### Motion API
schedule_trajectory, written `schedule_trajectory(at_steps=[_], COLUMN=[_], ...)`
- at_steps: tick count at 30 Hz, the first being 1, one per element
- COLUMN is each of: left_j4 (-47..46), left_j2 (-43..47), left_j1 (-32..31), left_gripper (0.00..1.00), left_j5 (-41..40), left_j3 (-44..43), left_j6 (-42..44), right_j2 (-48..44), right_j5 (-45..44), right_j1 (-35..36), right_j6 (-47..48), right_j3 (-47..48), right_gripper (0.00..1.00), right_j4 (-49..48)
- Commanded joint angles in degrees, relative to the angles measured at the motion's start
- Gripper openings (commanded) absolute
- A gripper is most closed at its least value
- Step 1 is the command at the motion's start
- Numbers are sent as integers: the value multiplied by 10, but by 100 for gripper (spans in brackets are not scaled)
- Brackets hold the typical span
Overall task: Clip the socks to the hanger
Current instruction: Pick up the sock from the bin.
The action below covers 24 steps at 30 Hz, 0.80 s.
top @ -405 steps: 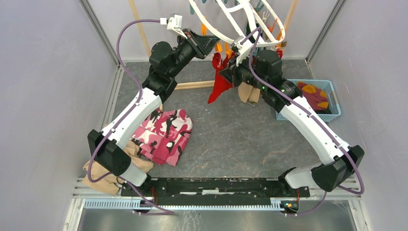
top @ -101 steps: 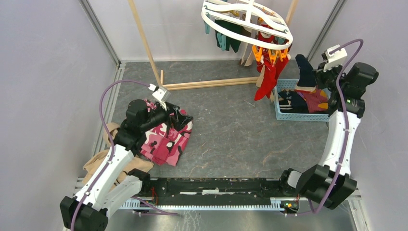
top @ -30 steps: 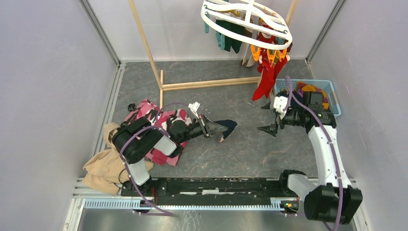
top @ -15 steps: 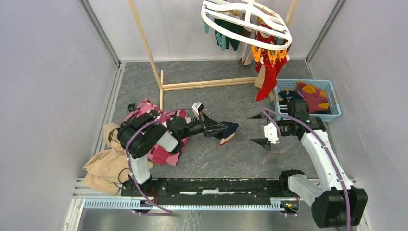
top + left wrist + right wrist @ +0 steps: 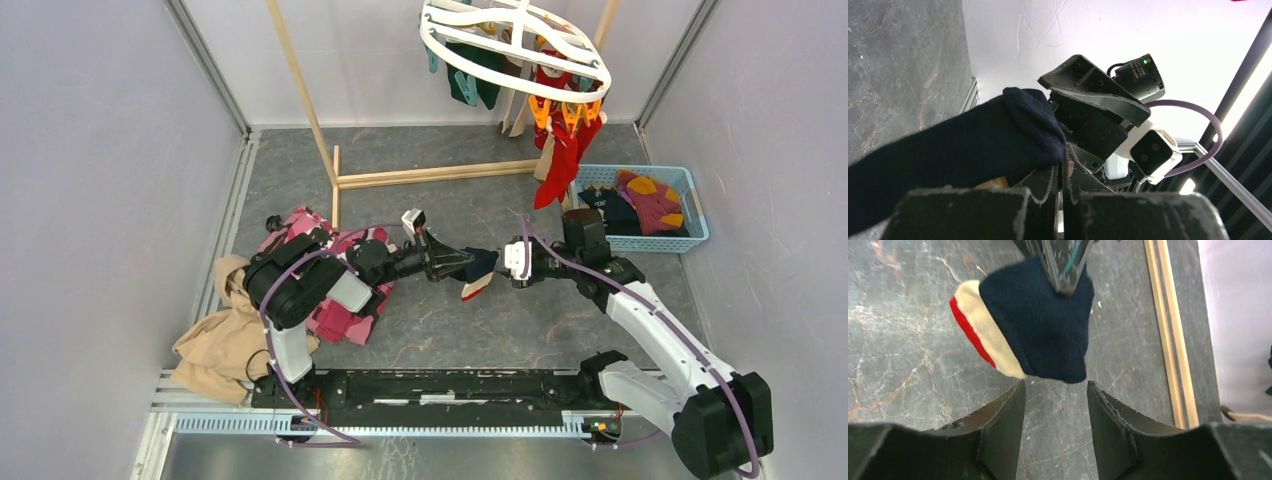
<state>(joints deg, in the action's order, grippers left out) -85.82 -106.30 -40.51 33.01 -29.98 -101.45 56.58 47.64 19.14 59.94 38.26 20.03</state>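
A navy sock [image 5: 480,268] with a white and red cuff hangs just above the table's middle, and my left gripper [image 5: 463,262] is shut on it. In the left wrist view the sock [image 5: 973,140] bulges over the closed fingertips. My right gripper [image 5: 507,265] faces it from the right, open. In the right wrist view the sock [image 5: 1043,325] ends just ahead of the right gripper [image 5: 1055,387], with nothing between the jaws. The white oval hanger [image 5: 590,62] hangs at the back, with red socks [image 5: 558,160] and a dark green sock [image 5: 470,85] clipped to it.
A blue basket [image 5: 700,235] at the right holds more socks. The wooden pole rack [image 5: 430,175] stands behind the hanger. A pink camouflage cloth [image 5: 335,300] and a tan cloth [image 5: 215,345] lie at the left beside the left arm.
My right arm has swung left from beside the basket to face the navy sock, and its jaws have narrowed. The left gripper has pushed the sock slightly rightward.
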Motion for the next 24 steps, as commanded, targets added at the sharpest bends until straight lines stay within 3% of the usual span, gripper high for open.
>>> schedule_trajectory(at_steps=[1, 14, 20, 24], left_j4=[-136, -137, -137, -137], left_j2=[27, 40, 37, 21], left_j1=[2, -6, -5, -4], left_gripper=[2, 2, 2, 2], left_j5=[-2, 1, -4, -8], left_j3=[-16, -28, -32, -39], left_j6=[-27, -36, -35, -35], right_j2=[-8, -4, -19, -27], right_j5=[-59, -130, -85, -79], right_j1=[2, 63, 65, 63], right_j6=[-36, -103, -130, -154], right_j3=[-34, -77, -60, -41], right_gripper=[54, 57, 78, 83], right_j4=[-71, -192, -169, -158])
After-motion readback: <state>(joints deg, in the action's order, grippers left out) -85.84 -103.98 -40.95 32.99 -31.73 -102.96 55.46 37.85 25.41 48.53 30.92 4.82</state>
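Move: Just off the right fingertips hangs the navy sock, its middle about 5 cm to that hand's left, 1 cm back and 1 cm lower. The left hand already has it pinched: from there the sock's middle lies roughly 3 cm to the right, 2 cm back and 4 cm below. From the right hand the red stockings hang some 20 cm ahead, 10 cm right and 5 cm higher; the blue bin stands 13 cm ahead, 35 cm right, 14 cm lower. Dipping about 2.5 cm while easing forward and slightly right, the half-open right hand then swings back left by about as much towards the sock's free edge, turning a few degrees clockwise and spreading its fingers wider at the end. The left hand keeps its shut grip and lifts the sock some 2.5 cm straight up. ##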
